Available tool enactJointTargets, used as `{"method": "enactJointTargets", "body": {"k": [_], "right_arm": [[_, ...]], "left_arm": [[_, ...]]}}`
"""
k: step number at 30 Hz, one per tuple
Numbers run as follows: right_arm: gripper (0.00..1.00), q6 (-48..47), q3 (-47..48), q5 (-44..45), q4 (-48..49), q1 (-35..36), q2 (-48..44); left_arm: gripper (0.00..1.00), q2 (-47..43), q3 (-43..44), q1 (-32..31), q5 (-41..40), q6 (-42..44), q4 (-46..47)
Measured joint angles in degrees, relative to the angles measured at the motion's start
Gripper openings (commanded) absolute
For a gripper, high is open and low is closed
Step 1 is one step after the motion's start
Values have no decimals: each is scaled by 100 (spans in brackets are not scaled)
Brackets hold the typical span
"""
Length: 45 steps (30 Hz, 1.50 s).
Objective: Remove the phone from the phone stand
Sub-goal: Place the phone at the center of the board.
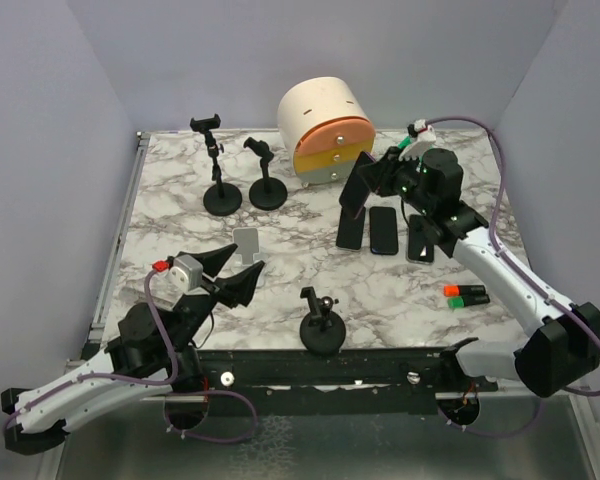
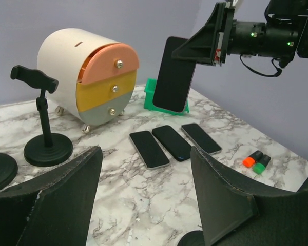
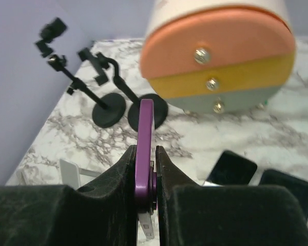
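Observation:
My right gripper (image 3: 145, 154) is shut on the edge of a purple phone (image 3: 146, 128) and holds it upright. In the left wrist view the phone (image 2: 173, 74) shows its dark screen, tilted, with its lower end in front of the green basket. It does not touch the basket. In the top view the right gripper (image 1: 372, 182) and phone (image 1: 356, 190) are just right of the drawer unit. My left gripper (image 1: 238, 268) is open and empty near the table's front left, and its fingers (image 2: 220, 195) frame the left wrist view.
Three dark phones (image 1: 383, 229) lie flat side by side below the right gripper. A round drawer unit (image 1: 325, 130) stands at the back. Two black clamp stands (image 1: 221, 190) are at back left and a third (image 1: 321, 325) at the front. Orange and green markers (image 1: 465, 294) lie at the right. A small white stand (image 1: 246, 240) is nearby.

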Motion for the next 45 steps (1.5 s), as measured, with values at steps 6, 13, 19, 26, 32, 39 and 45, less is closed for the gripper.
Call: {"method": "enactJointTargets", "body": {"k": [6,13,19,26,32,39,45], "right_arm": [[0,752,-1080,-278,-105,-479,-175],[1,1718,-3222,-612,-201,-804,-1637],[1,2911,-4771,-625,223,-817,-2791],[2,3569,-5300,-9,332,-820,-3370],[4,3866,-5643,551,496,-820,-3252],[25,4041,-5646,776,839,-817,-2855],[60,4019,-5689,962,697,-820,-2883]], "left_arm": [[70,101,13,0,4,-42,-166],[70,175,37,0,57,-79,-321],[70,262,44,0,122,-160,-343],[79,542,184,0,120,-356,-431],[90,852,249,0,87,-601,-468],[96,1499,546,0,-341,-1266,-815],[99,1729,824,0,-763,-1917,-1187]]}}
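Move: The phone is already in the right hand's grip; its place is the bare board about 18 cm back, 5 cm to the right and 29 cm below. On the board, the middle phone lies some 2 cm ahead and 5 cm right of that hand, the left phone 3 cm ahead and 4 cm left. The empty stand is about 28 cm back, 11 cm left. From the left hand, the place is roughly 6 cm ahead, 34 cm right and 27 cm down. The held phone is carried down some 26 cm, and back and to the right about 12 cm each, onto the bare board nearer the robot than the row of phones. The right wrist tips fingers down about 35 degrees, rolls and swings clockwise; once low, the fingers part to release the phone. Meanwhile the empty left hand sinks about 4 cm, drifts slightly right and forward, tips down and opens wider. ##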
